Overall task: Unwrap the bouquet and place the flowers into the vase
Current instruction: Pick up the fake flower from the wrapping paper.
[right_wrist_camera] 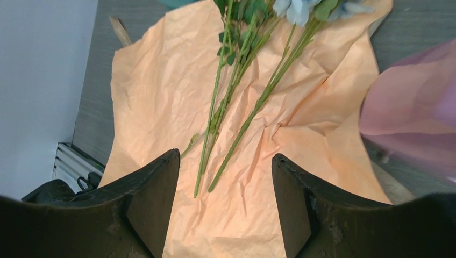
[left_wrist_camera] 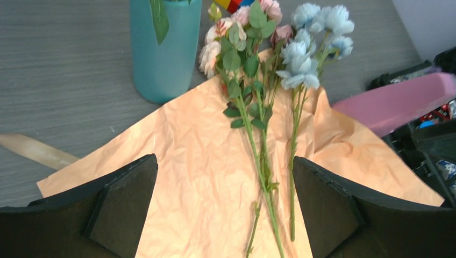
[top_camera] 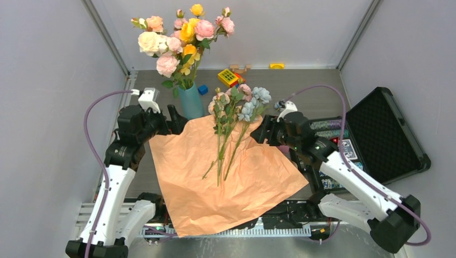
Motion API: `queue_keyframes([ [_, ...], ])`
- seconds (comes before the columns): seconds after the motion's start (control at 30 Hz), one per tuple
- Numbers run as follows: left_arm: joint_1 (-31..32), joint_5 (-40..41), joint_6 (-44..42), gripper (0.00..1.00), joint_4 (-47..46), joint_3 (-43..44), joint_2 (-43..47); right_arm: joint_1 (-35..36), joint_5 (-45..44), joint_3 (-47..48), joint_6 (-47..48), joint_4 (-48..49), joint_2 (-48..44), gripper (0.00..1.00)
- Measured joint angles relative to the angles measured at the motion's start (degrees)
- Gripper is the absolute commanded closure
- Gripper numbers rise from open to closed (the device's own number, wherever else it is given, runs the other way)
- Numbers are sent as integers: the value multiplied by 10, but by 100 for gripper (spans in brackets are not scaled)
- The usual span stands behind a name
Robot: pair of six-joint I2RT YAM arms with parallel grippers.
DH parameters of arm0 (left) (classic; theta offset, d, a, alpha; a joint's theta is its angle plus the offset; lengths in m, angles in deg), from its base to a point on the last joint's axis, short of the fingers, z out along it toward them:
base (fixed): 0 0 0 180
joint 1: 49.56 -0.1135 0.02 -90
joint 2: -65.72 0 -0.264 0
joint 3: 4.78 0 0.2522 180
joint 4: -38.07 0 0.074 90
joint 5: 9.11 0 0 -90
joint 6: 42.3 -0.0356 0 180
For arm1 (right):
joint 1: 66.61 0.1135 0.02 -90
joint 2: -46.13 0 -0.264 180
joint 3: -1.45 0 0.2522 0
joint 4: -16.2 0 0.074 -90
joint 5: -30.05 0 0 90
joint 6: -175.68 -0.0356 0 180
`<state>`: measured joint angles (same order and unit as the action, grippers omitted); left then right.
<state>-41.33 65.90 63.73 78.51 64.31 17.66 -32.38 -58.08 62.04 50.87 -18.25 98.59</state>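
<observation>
The bouquet lies unwrapped: its crinkled orange paper is spread flat on the table. The flowers lie on it, pink and pale-blue heads toward the back and stems toward me. The teal vase stands just left of the heads and holds tall roses. My left gripper is open at the paper's far left corner, beside the vase. In its wrist view the gripper frames the stems below it. My right gripper is open at the paper's right edge, and in its wrist view the stem ends lie ahead.
A tan ribbon lies on the table left of the paper. A pink box sits at the paper's right edge, beside an open black case. Toy blocks and a blue cube lie behind the flowers.
</observation>
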Motion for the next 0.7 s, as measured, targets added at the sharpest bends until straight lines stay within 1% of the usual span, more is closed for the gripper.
queue_keyframes([
  [0.1, 0, 0, -16, 0, 19, -17, 16, 34, -14, 0, -24, 11, 66, 36],
  [0.2, 0, 5, -24, 1, 23, -21, 17, 64, -43, 2, -46, 24, 132, 42],
  [0.37, 1, 4, -30, 1, 28, -28, 20, 97, -93, 34, -70, 29, 249, 48],
  [0.5, 2, 7, -31, 1, 31, -32, 28, 108, -137, 79, -81, 31, 327, 52],
  [0.7, 3, 21, -32, 2, 36, -32, 33, 106, -167, 157, -94, 19, 430, 55],
])
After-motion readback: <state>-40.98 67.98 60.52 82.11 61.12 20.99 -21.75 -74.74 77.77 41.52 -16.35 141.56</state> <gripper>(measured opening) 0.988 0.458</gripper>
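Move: The blue flowers' stem, lying slantwise on the paper, has its middle about 8 cm ahead of the right hand, 9 cm to its left and some 19 cm below. The pink flowers' stems run 7 cm farther left, level with it; the pink block stands about 7 cm ahead of the right hand and 6 cm to its right. From the left hand the blue stem lies roughly 4 cm ahead, 24 cm to the right and 27 cm down. The blue flowers' stem is what the right hand comes down over: it sinks some 14 cm and goes about 8 cm left, reaching forward mostly in the second half. The wrist tips the fingers roughly 25 degrees more steeply down while they draw in to about half open, still short of the stem. The left hand, wide open, settles 2–3 cm down and slightly back. ##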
